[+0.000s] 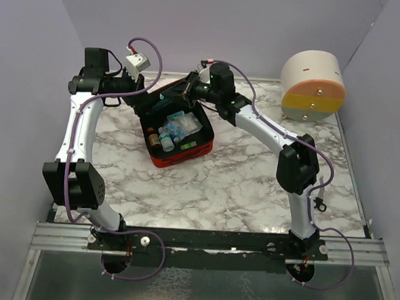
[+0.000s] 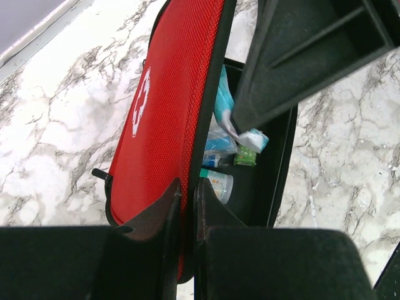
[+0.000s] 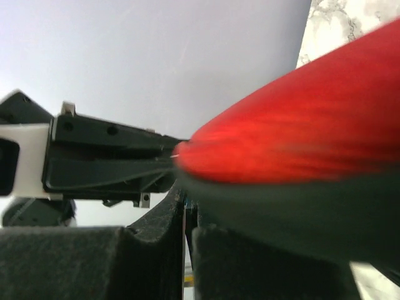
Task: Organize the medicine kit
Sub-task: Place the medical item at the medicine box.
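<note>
The red medicine kit (image 1: pixel 183 156) lies open at the table's middle, its lid (image 2: pixel 162 106) with the white cross tipped up on edge. My left gripper (image 2: pixel 189 186) is shut on the lid's rim, one finger on the red outside and one on the black inside. Small bottles (image 2: pixel 220 184) and teal-white packets (image 2: pixel 249 139) lie in the black tray. My right gripper (image 3: pixel 185 203) is shut on a teal-white packet. It hangs over the tray, its tip up by my left gripper and the blurred red lid (image 3: pixel 300 137) close against it.
A round cream, orange, yellow and grey drawer container (image 1: pixel 314 85) stands at the back right corner. The marble table (image 1: pixel 238 186) is ringed by grey walls. Both arms (image 1: pixel 78 136) reach over the table's far half and meet above the kit.
</note>
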Robot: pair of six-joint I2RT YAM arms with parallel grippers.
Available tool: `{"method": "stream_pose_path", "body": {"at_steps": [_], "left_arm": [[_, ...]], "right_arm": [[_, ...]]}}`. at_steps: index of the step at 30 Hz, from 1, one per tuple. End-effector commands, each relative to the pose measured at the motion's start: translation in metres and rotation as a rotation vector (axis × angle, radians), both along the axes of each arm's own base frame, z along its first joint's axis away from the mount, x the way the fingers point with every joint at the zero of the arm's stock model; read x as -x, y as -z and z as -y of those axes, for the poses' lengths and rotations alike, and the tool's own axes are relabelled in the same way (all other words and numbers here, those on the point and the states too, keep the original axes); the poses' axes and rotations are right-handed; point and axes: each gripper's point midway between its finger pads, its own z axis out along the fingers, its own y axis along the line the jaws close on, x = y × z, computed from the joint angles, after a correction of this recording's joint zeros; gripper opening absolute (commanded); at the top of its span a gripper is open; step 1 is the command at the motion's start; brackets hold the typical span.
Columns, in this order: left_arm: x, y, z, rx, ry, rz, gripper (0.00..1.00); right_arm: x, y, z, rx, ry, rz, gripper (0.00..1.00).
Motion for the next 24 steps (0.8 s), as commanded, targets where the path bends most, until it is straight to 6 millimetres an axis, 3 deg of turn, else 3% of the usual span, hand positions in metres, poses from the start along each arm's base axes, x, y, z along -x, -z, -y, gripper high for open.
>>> {"method": "stream_pose_path", "body": {"at_steps": [1,7,14,17,24], "left_arm": [[0.009,0.017,-0.011,-0.047,-0.032,-0.06,0.0],[0.011,0.016,-0.01,-0.043,-0.024,-0.059,0.0],[0.014,0.017,-0.009,-0.039,-0.012,-0.066,0.0],[0.015,0.017,-0.008,-0.036,-0.007,-0.066,0.0],[0.018,0.019,-0.006,-0.03,-0.001,-0.076,0.0]], "right_arm": [[-0.035,0.02,0.01,-0.043,0.091,-0.136,0.01],[-0.052,0.051,0.029,-0.02,0.201,-0.26,0.01],[-0.059,0.066,0.044,-0.044,0.28,-0.346,0.01],[-0.061,0.064,0.046,-0.07,0.294,-0.343,0.01],[-0.065,0.035,0.046,-0.1,0.284,-0.23,0.3]]}}
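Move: The right hand, holding the teal packet, hangs above and just short of the mesh pocket inside the raised lid: the pocket's middle is about 4 cm ahead, 1 cm right and 9 cm below. The open tray lies 25 cm beneath, 2 cm back and 2 cm right; the brown bottle is 8 cm left and 2 cm back, the green packet 5 cm right and 4 cm back, both down in the tray. From the left hand, pinching the lid's edge, the pocket is 4 cm ahead, 10 cm right, 8 cm lower. The right hand carries the teal packet down about 8 cm, forward some 6 cm and about 4 cm to its right, sinking along the inside of the lid to the mesh pocket while the fingertips tip down roughly 20 degrees and swing clockwise by 15. At the bottom it stops, eases up about a centimetre and parts its fingers to about a quarter open at the pocket's hem, while the left hand keeps its pinch on the lid's edge and gives back only about a centimetre. ##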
